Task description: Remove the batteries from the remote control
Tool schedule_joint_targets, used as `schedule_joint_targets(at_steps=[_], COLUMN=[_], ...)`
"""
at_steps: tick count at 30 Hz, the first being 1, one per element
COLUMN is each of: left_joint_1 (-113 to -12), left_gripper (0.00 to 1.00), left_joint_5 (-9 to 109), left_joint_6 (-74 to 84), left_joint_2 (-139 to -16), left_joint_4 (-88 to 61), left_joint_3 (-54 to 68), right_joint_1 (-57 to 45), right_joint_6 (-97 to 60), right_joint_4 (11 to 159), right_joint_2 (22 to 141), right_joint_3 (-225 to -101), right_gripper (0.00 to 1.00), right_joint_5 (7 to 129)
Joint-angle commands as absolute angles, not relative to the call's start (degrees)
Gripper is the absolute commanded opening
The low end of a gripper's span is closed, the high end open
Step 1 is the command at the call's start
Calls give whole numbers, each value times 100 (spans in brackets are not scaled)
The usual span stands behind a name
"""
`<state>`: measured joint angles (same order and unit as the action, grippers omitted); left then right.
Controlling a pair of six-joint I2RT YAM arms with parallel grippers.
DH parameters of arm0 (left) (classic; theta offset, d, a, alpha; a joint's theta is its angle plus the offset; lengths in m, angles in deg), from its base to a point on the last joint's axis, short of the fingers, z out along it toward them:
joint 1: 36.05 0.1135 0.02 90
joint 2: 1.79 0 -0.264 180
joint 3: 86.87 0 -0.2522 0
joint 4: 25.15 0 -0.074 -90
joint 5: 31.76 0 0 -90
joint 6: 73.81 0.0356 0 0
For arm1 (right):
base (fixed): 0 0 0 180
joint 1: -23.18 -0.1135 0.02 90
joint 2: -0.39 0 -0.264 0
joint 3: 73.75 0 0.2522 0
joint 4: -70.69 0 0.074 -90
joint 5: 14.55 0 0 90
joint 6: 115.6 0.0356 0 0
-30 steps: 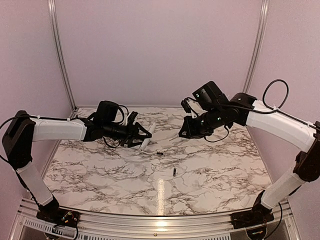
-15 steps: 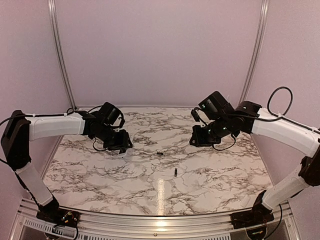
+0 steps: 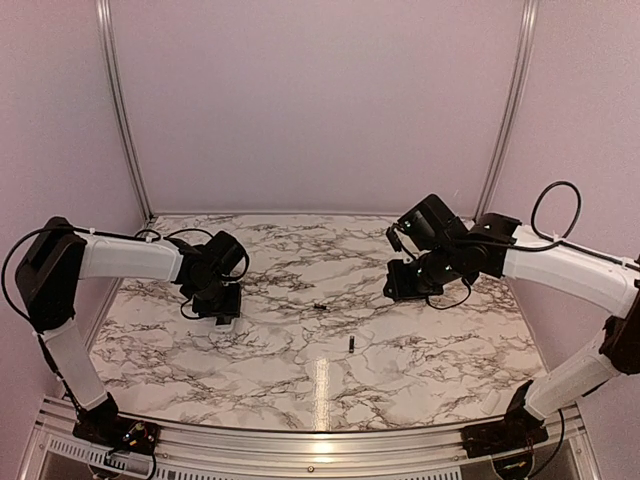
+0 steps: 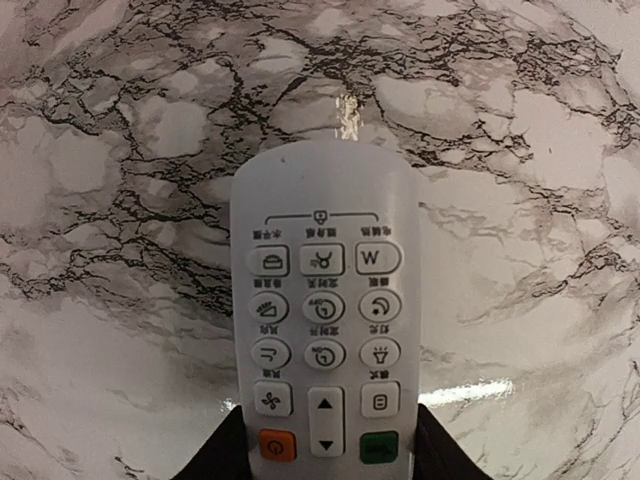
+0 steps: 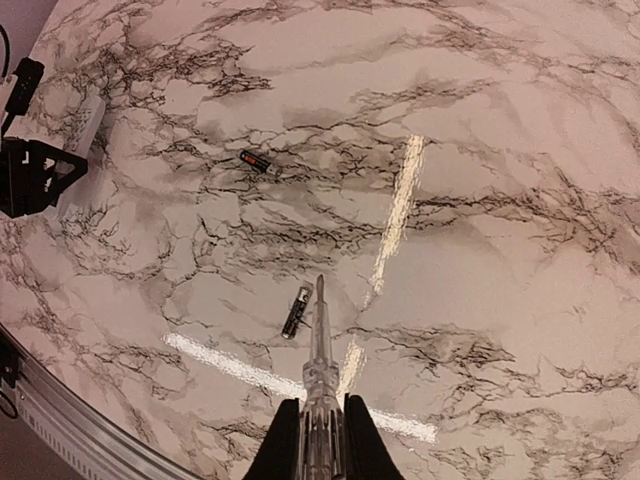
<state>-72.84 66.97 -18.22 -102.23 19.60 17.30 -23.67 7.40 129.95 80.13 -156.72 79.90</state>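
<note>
The remote control (image 4: 325,300), a slim white bar, lies buttons-up between the fingers of my left gripper (image 4: 325,462), which is shut on its orange-and-green-button end. In the top view this gripper (image 3: 222,306) is low over the left side of the marble table. Two batteries lie loose on the table, one (image 3: 320,306) near the middle and one (image 3: 351,344) nearer the front. My right gripper (image 5: 320,402) is shut on a long thin grey stick (image 5: 320,330), whose tip hovers beside the nearer battery (image 5: 296,311). The other battery (image 5: 258,160) lies farther off.
The marble table (image 3: 430,350) is bounded by a metal rail (image 3: 300,440) at the front and by pink walls behind and at both sides. In the right wrist view my left gripper (image 5: 35,172) shows at the far left edge.
My left arm has swung the remote from a raised spot near the middle down and to the left, close to the table. The right arm has drawn back a little to the right.
</note>
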Motion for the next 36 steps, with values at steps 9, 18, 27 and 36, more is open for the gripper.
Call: schedule_joint_targets(at_steps=[9, 18, 27, 36], left_joint_1=[-7270, -7270, -7270, -7283], left_gripper=[20, 50, 99, 99], left_joint_5=[6975, 7011, 7007, 6770], left_joint_6=[-2028, -2011, -2057, -1234], left_joint_2=[-10559, -10374, -9915, -8809], left_joint_4=[1710, 1646, 1758, 1802], left_joint_3=[2121, 2197, 2109, 1942], right_joint_1=[-2326, -2314, -2288, -2281], right_joint_6=[878, 823, 657, 69], right_joint_4=[12111, 11963, 11780, 11257], right_joint_2=[7681, 7691, 7750, 8136], right_joint_3=[-15105, -15000, -14991, -15058], right_gripper=[0, 0, 0, 0], right_joint_5=[7951, 7931, 7816, 6637])
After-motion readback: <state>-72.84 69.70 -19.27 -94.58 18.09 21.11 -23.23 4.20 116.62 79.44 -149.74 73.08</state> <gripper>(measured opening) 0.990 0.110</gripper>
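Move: The left hand still pinches the remote near its display end, the remote's middle about 3 cm ahead and 1 cm below; the bare marble it is going to is right beneath the hand, some 3 cm down. At table level, one battery lies roughly 24 cm right and 3 cm ahead, the other 31 cm right and 7 cm back. From the right hand the remote is about 37 cm left, 10 cm ahead and 16 cm lower. Still pinching the remote, the left hand lowers it about 2 cm onto the table, pauses there, then opens wide, lets go and rises some 5 cm straight up. The right hand, fingers still nearly shut on the clear pointed tool, eases down 1 cm, then drifts about 2.5 cm left, towards the remote. ##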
